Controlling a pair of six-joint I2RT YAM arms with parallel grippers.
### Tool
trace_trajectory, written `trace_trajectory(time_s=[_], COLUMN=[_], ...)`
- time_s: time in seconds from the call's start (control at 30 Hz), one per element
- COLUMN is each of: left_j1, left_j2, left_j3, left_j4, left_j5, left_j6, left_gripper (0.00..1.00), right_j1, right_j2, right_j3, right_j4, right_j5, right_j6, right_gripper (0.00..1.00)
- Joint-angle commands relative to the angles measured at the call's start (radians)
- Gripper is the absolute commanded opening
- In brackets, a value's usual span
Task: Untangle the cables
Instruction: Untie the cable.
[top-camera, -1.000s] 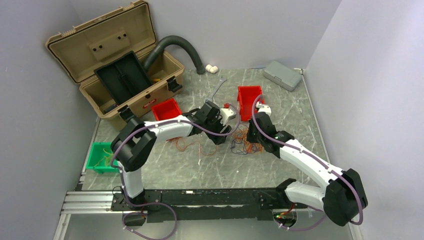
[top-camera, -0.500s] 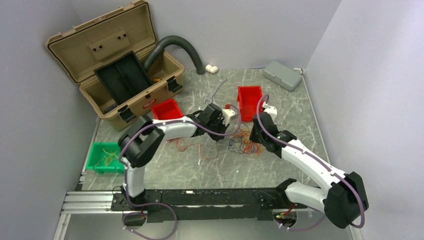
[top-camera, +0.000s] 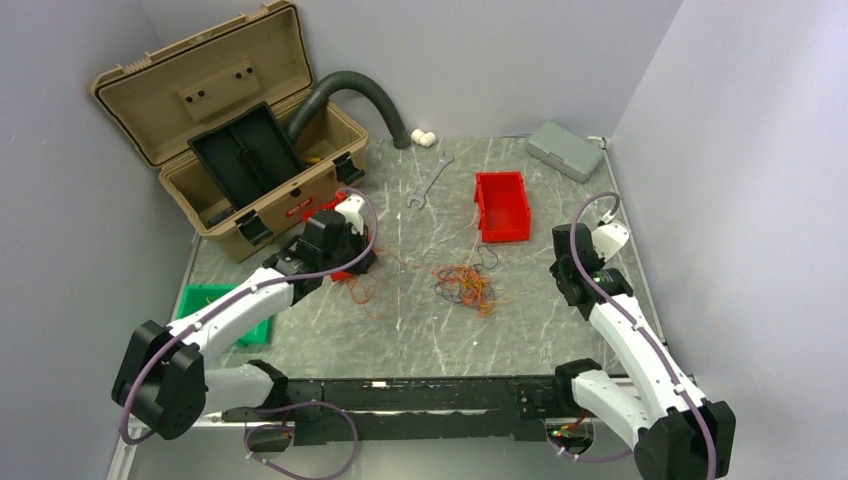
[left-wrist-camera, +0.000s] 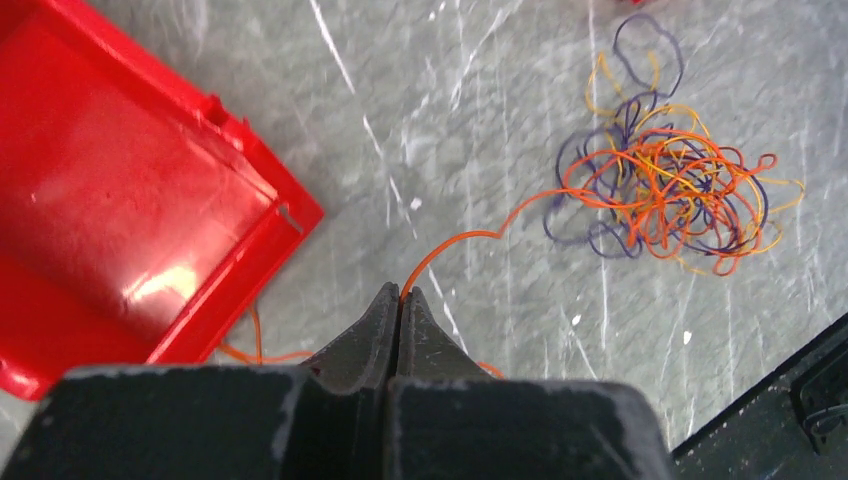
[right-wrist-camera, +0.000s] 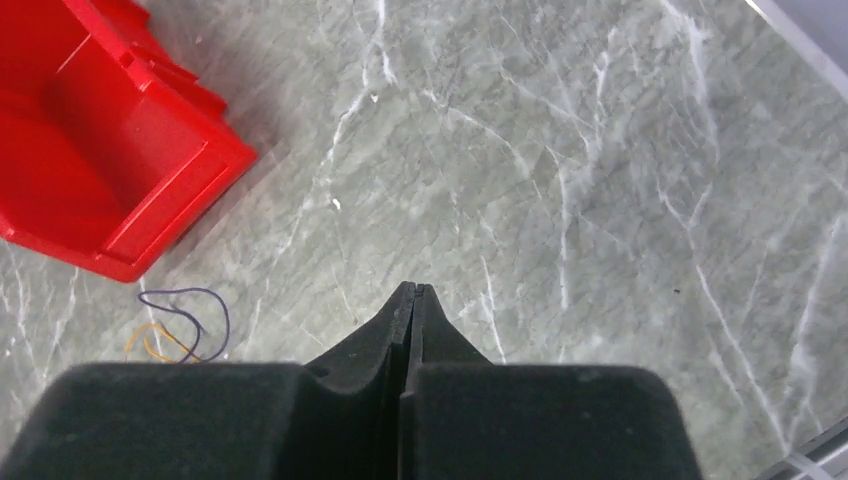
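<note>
The cables (top-camera: 465, 285) lie as a small tangle of orange, yellow and dark purple wires in the middle of the table, also seen in the left wrist view (left-wrist-camera: 665, 190). My left gripper (top-camera: 365, 268) is to their left, beside a red bin (left-wrist-camera: 130, 200). It is shut (left-wrist-camera: 402, 293) on a single orange strand (left-wrist-camera: 470, 238) that runs back to the tangle. My right gripper (top-camera: 560, 262) stands to the tangle's right over bare table. It is shut (right-wrist-camera: 412, 289) with nothing in it, and only a purple and yellow wire end (right-wrist-camera: 180, 325) shows at its left.
An open tan toolbox (top-camera: 230, 150) and a grey hose (top-camera: 350, 90) stand at the back left. A wrench (top-camera: 430, 180), a second red bin (top-camera: 502, 205) and a grey case (top-camera: 565, 150) lie behind the tangle. A green bin (top-camera: 215, 310) sits at the left edge.
Both arms have drawn apart from the tangle. The left gripper has shut on an orange strand and moved left with it. The right has moved right. The tangle has shifted slightly left.
</note>
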Motion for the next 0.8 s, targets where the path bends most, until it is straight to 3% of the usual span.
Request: trace_trajectory(time_s=[0.0, 0.07, 0.1, 0.23, 0.33, 0.53, 0.67, 0.77], left_j1=[-0.007, -0.008, -0.008, -0.008, -0.007, -0.007, -0.008, -0.008], left_j2=[-0.046, -0.06, -0.068, -0.086, -0.07, -0.058, -0.054, -0.047], left_j3=[-0.009, 0.001, 0.009, 0.057, 0.103, 0.13, 0.132, 0.14], left_j4=[-0.096, -0.102, -0.1, -0.106, -0.143, -0.173, -0.175, -0.184], left_j5=[-0.038, -0.012, 0.005, 0.048, 0.039, 0.028, 0.041, 0.043], left_j6=[-0.04, -0.031, -0.022, -0.005, 0.006, 0.014, 0.015, 0.014], left_gripper=[0.0, 0.0, 0.0, 0.0, 0.0, 0.0, 0.0, 0.0], right_j1=[-0.017, -0.017, -0.017, -0.014, 0.027, 0.284, 0.331, 0.374], right_j2=[-0.03, -0.043, -0.053, -0.085, -0.023, 0.078, 0.125, 0.189], right_j3=[0.006, 0.004, -0.002, -0.055, -0.061, -0.059, -0.116, -0.124], right_j4=[0.028, 0.082, 0.118, 0.24, 0.259, 0.295, 0.406, 0.431], right_j5=[-0.013, -0.174, -0.286, -0.706, -0.85, -0.759, -0.775, -0.677], right_j6=[-0.118, -0.234, -0.302, -0.456, -0.475, -0.472, -0.4, -0.369], right_gripper=[0.06, 0.79, 0.97, 1.0, 1.0, 1.0, 1.0, 1.0])
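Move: The cable tangle lies about 23 cm to the right gripper's left, some 2 cm nearer the base and 11 cm below. The right red bin's middle is about 16 cm left and 15 cm ahead of that gripper. From the left gripper, already holding an orange strand, the tangle is some 20 cm right, 5 cm back and 12 cm below; the left red bin is about 7 cm left and 5 cm ahead. Sweep the right gripper about 20 cm left to the cable tangle, turning it some 65 degrees counter-clockwise and spreading the fingers wide early on; draw back and sink about 4 cm each on the way, to end just above the tangle. Keep the left fingers shut on the orange strand, easing that hand slightly down and back, then up to end about 3 cm higher. ##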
